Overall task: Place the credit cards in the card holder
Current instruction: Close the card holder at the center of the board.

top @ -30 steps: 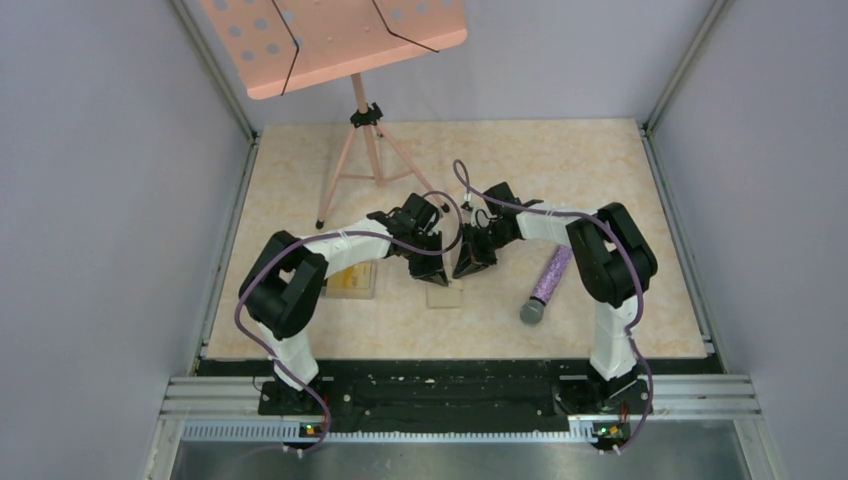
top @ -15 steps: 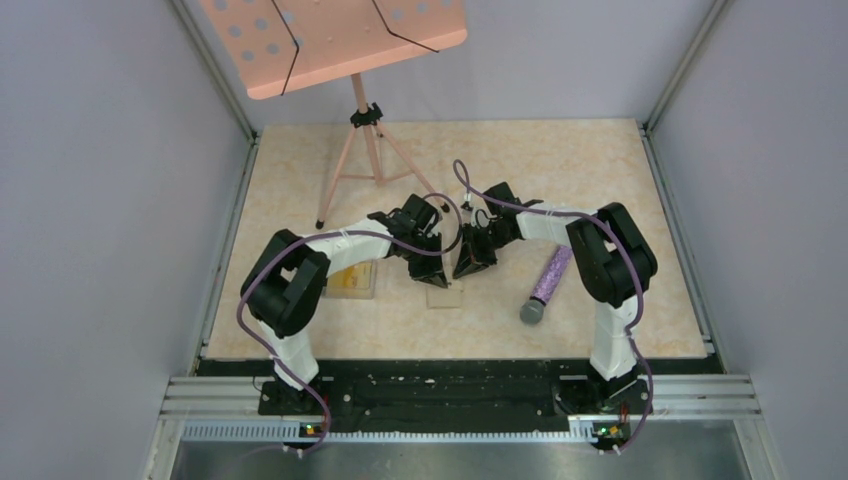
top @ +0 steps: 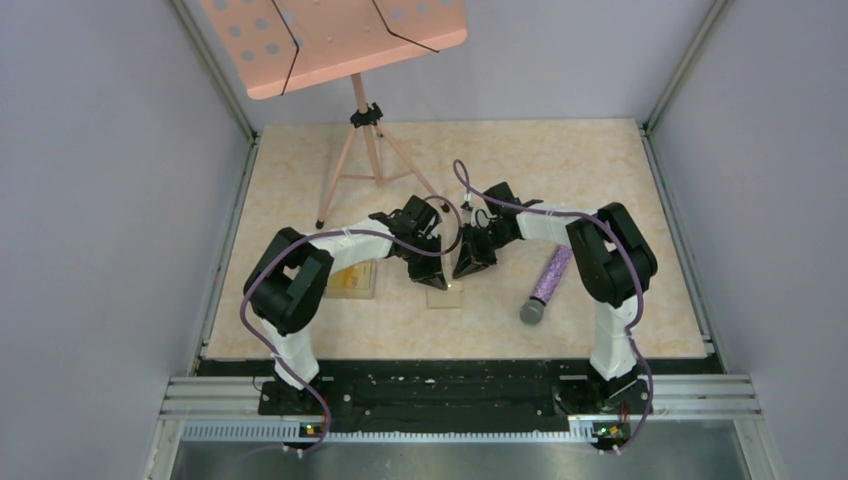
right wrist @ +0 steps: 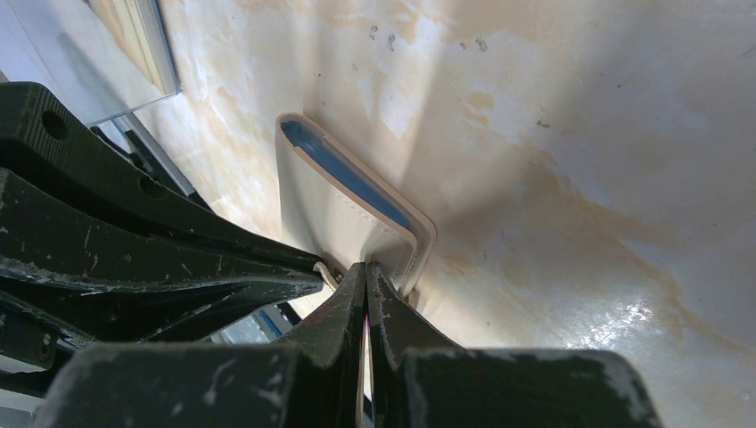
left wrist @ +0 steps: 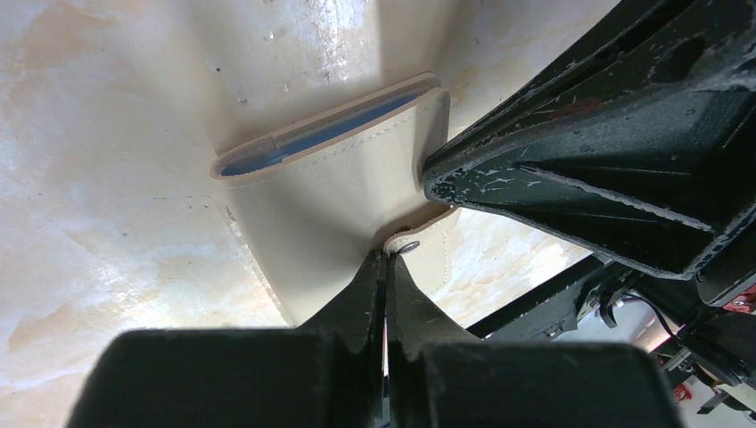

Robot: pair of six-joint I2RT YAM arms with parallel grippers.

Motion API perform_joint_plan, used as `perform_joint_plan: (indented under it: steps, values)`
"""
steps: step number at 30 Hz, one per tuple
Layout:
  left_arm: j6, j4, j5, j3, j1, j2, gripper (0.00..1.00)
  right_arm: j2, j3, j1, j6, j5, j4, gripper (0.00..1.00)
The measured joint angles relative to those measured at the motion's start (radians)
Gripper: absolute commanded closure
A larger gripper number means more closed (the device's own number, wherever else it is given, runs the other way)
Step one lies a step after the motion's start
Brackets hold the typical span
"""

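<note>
The tan card holder (top: 446, 297) lies on the table between the two arms. Its light blue inside shows along the open edge (left wrist: 339, 178) (right wrist: 330, 209). My left gripper (left wrist: 385, 257) is shut, its tips resting on the tan face beside the snap flap (left wrist: 426, 251). My right gripper (right wrist: 366, 266) is shut too, with its tips at the card holder's back right edge, close to the left gripper (top: 437, 280). I see nothing between either pair of jaws. Yellowish credit cards (top: 352, 281) lie in a clear box left of the card holder.
A purple microphone (top: 548, 282) lies right of the grippers. A pink music stand (top: 360, 130) stands on its tripod at the back left. The clear box's corner (right wrist: 134, 53) shows at the upper left of the right wrist view.
The left arm has edged slightly forward and to the right. Both grippers stay shut at the card holder.
</note>
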Motion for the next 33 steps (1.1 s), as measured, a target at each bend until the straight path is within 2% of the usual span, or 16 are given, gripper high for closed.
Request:
perform_joint_plan:
  steps: [13, 27, 33]
  values:
    - [0.000, -0.002, 0.005, 0.002, 0.002, 0.000, 1.00, -0.007, 0.000, 0.000, 0.000, 0.002, 0.000, 1.00]
    - [0.000, -0.008, 0.005, 0.007, 0.002, 0.000, 1.00, -0.109, 0.000, 0.001, -0.015, 0.022, 0.001, 0.97]
    - [0.000, -0.016, 0.005, 0.011, 0.003, 0.000, 1.00, -0.145, -0.002, 0.001, -0.026, 0.020, 0.001, 1.00]
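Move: My right hand's shut fingertips are on the card holder's outer right part, by its strap; the holder's middle lies about 2 cm back, 2 cm left and 1 cm below. From my left hand, shut at the strap's snap, the middle is about 1 cm left, 1 cm below. The clear box is some 22 cm left and 2 cm farther out than my left hand; the microphone is roughly 18 cm right and 1 cm back of my right. I lift my right hand off the card holder's right edge and strap, nearly straight up by about 5 cm after a brief hold, easing outward a centimetre with a tilt of some 10 degrees, fingers staying shut. My left hand stays put, its closed tips still pressing at the strap's snap. ##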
